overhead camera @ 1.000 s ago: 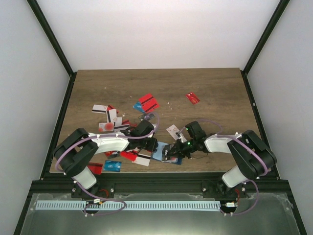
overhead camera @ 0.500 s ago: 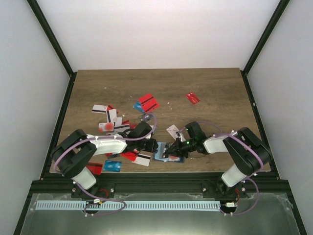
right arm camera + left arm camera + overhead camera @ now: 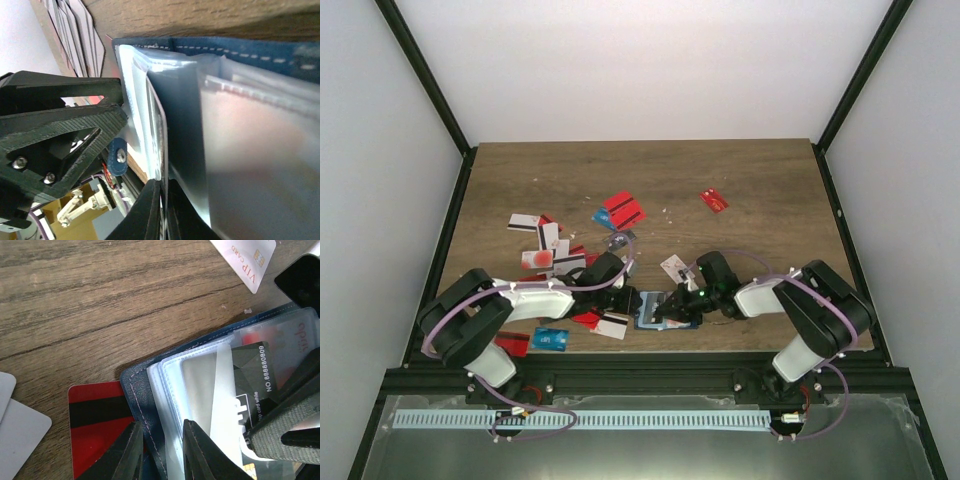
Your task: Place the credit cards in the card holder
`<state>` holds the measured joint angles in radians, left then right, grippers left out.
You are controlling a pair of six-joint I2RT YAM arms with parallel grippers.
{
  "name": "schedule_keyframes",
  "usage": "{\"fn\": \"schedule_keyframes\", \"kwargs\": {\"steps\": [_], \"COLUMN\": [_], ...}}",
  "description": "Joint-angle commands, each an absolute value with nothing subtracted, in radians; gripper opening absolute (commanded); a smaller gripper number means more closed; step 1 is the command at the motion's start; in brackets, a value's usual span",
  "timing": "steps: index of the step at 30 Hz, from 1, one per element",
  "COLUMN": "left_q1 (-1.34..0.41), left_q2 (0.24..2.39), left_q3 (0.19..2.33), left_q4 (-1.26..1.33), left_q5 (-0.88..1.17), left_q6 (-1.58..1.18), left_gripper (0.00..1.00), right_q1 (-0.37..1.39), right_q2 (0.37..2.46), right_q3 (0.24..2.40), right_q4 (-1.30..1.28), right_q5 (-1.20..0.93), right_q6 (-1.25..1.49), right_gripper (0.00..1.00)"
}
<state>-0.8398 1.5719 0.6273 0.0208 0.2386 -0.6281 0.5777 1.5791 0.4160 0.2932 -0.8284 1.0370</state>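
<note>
The navy card holder (image 3: pixel 653 308) lies open near the table's front edge, its clear sleeves fanned up. My left gripper (image 3: pixel 160 447) is part open around the card holder's (image 3: pixel 137 390) left cover edge and nearest sleeves. A dark grey card (image 3: pixel 250 370) with white numbers sits partly among the sleeves. My right gripper (image 3: pixel 162 205) is just starting to open at this card's thin edge, right at the sleeves of the card holder (image 3: pixel 240 50). In the top view both grippers, left (image 3: pixel 632 300) and right (image 3: pixel 670 305), meet over the holder. More credit cards (image 3: pixel 545 240) lie scattered on the wood.
A red card with a black stripe (image 3: pixel 97 415) lies partly under the holder's left edge. A white VIP card (image 3: pixel 245 255) rests just behind it. Red cards (image 3: pixel 623 210) and a lone red card (image 3: pixel 714 200) lie farther back. A light-blue card (image 3: pixel 550 339) sits front left.
The right gripper has slid a little left, closer in on the holder. The left arm has shifted slightly and its gripper stays part open.
</note>
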Motion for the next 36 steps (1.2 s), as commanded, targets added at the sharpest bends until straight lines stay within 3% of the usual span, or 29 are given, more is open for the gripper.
{"fn": "schedule_keyframes", "kwargs": {"steps": [1, 10, 16, 28, 36], "left_q1": [-0.847, -0.846, -0.847, -0.846, -0.847], "left_q2": [1.563, 1.577, 1.586, 1.598, 1.596], "left_q3": [0.594, 0.582, 0.587, 0.608, 0.607], "left_q4": [0.026, 0.056, 0.051, 0.032, 0.038], "left_q5": [0.307, 0.323, 0.302, 0.269, 0.269], "left_q6": [-0.641, -0.639, -0.631, -0.618, -0.62], "left_gripper": [0.24, 0.24, 0.24, 0.23, 0.22], "right_q1": [0.607, 0.611, 0.611, 0.611, 0.612], "right_q2": [1.62, 1.635, 1.58, 1.46, 1.433], "right_q3": [0.435, 0.464, 0.53, 0.637, 0.674], "right_q4": [0.249, 0.209, 0.047, -0.273, -0.354], "right_q5": [-0.755, -0.755, -0.721, -0.653, -0.574], "right_q6": [1.002, 0.958, 0.861, 0.702, 0.668], "right_gripper": [0.07, 0.14, 0.27, 0.67, 0.68]}}
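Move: The right hand has its shut fingers at the black card's upright edge, in the card holder's left pocket, whose middle is about 1 cm to its left and 2 cm below. The VIP card lies some 10 cm ahead and 4 cm right, the red striped card about 8 cm left, roughly level, both about 3 cm lower. From the left hand, at the holder's left edge, the pocket is about 4 cm right, 2 cm lower. The right hand opens wide, releases the black card, then rises right about 2 cm, tipping some 15 degrees. ##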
